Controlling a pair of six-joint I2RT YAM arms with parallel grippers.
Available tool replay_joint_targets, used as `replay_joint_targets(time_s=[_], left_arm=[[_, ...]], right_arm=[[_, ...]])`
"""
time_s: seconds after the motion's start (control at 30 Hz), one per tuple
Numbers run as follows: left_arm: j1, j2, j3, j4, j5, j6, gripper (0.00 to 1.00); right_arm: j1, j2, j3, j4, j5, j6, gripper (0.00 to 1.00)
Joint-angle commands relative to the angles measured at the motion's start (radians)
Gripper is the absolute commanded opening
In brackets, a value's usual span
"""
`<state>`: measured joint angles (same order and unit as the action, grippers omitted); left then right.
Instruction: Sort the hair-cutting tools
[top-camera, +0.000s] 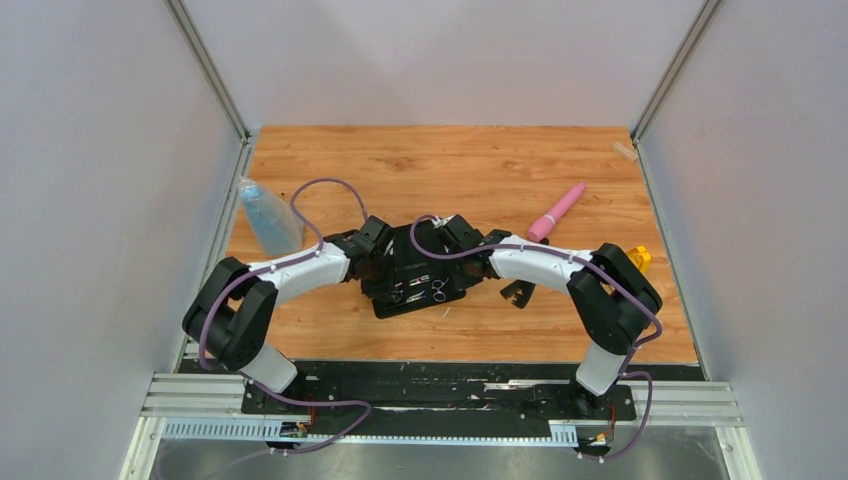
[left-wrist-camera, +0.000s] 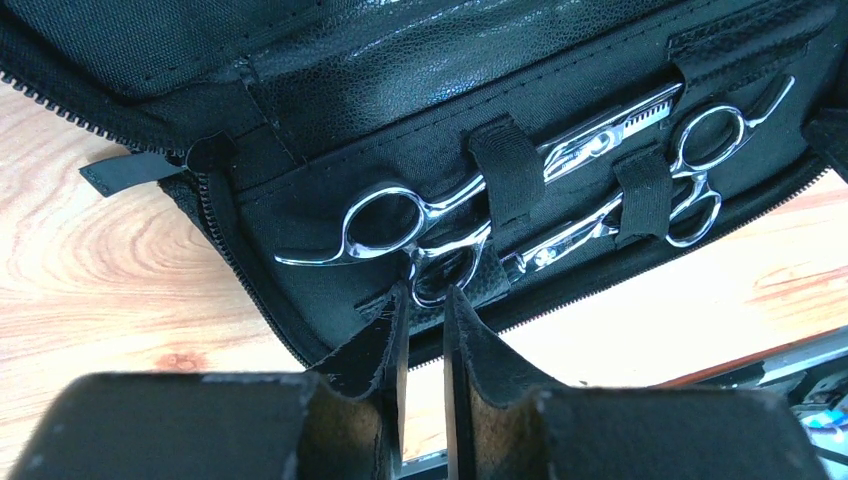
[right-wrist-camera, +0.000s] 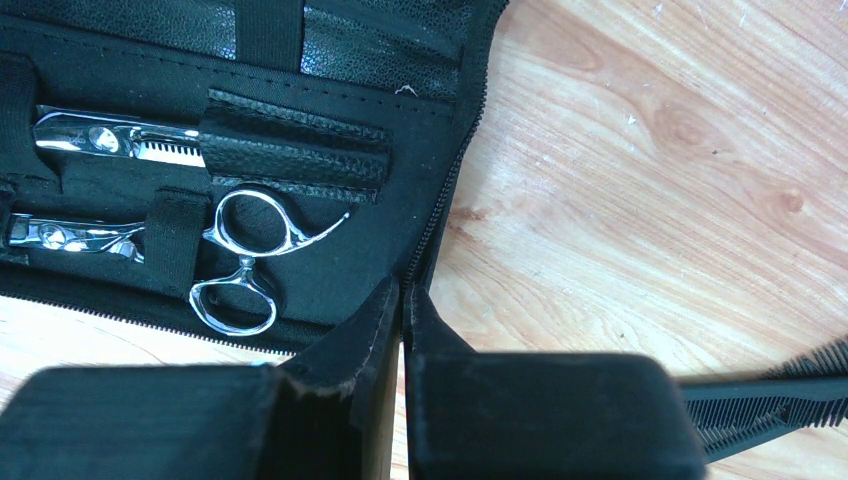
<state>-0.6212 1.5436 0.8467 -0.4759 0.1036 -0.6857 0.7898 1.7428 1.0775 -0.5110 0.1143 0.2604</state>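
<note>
Two silver scissors (left-wrist-camera: 385, 222) (left-wrist-camera: 705, 135) lie under elastic straps inside an open black zip case (top-camera: 388, 305); they also show in the top view (top-camera: 425, 290) and the right wrist view (right-wrist-camera: 250, 225). My left gripper (left-wrist-camera: 425, 295) has a narrow gap between its fingers, with the tips at the lower ring of one pair of scissors and nothing visibly pinched. My right gripper (right-wrist-camera: 405, 290) is shut on the case's zipper edge (right-wrist-camera: 440, 215). One black comb (right-wrist-camera: 770, 400) lies on the wood to the right of the case, also seen from above (top-camera: 517, 293). The second comb overlaps it.
A pink tapered tool (top-camera: 556, 212) lies at the back right. A translucent blue bottle (top-camera: 268, 218) lies at the left edge. A small yellow object (top-camera: 640, 258) sits behind the right arm. White walls close in both sides of the wooden table (top-camera: 450, 160).
</note>
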Motion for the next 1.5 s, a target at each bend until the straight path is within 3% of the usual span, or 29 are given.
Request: replay_joint_targets(time_s=[0.0, 0.1, 0.2, 0.33, 0.57, 0.83, 0.97, 1.13, 1.47], left_arm=[[-0.008, 0.049, 0.031, 0.048, -0.031, 0.04, 0.19], [-0.008, 0.027, 0.027, 0.043, -0.013, 0.037, 0.24], [-0.008, -0.013, 0.02, 0.018, -0.018, 0.035, 0.44], [-0.008, -0.101, 0.02, -0.037, -0.064, 0.031, 0.62], [0.01, -0.281, 0.016, -0.126, -0.173, 0.002, 0.8], [0.163, -0.488, -0.012, -0.218, -0.203, 0.025, 0.97], [0.212, -0.592, -0.004, -0.291, -0.255, 0.084, 1.0], [0.224, -0.7, -0.002, -0.336, -0.294, 0.17, 1.0], [0.225, -0.844, -0.015, -0.264, -0.255, 0.311, 1.0]], right_arm=[[0.006, -0.039, -0.001, 0.042, -0.013, 0.006, 0.05], [0.006, -0.047, 0.0, 0.039, -0.016, 0.007, 0.05], [0.005, -0.054, 0.007, 0.025, -0.016, 0.011, 0.05], [0.005, -0.055, 0.016, -0.009, 0.002, 0.055, 0.05], [0.029, -0.062, 0.014, -0.129, -0.027, 0.281, 0.06], [0.221, -0.054, 0.085, -0.225, -0.07, 0.348, 0.25], [0.246, -0.075, 0.149, -0.286, 0.014, 0.251, 0.39], [0.178, -0.121, 0.21, -0.258, 0.111, 0.006, 0.51], [-0.002, 0.006, 0.288, -0.095, 0.081, -0.256, 0.57]])
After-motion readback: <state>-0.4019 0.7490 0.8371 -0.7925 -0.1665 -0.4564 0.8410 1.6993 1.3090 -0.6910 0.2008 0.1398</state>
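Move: The left gripper is at the near ring of the left scissors, whose middle is about 3 cm ahead and 3 cm right, some 1 cm below. The right scissors lie about 7 cm right of this hand and 2 cm ahead. The right gripper is shut on the case's right rim: the case's middle is about 4 cm ahead and 9 cm left, the right scissors 8 cm left and 2 cm back, the combs 12 cm right and 1 cm ahead. Open the left fingers wide, letting go at the scissors' ring, and lift away up and left, about 16 cm up, tipping the fingers forward some 30 degrees. With the right gripper drag the case's right rim back and somewhat left, about 9 cm of hand travel, opening to half; then rise clear and swing forward past the start, beside the case's fold. ##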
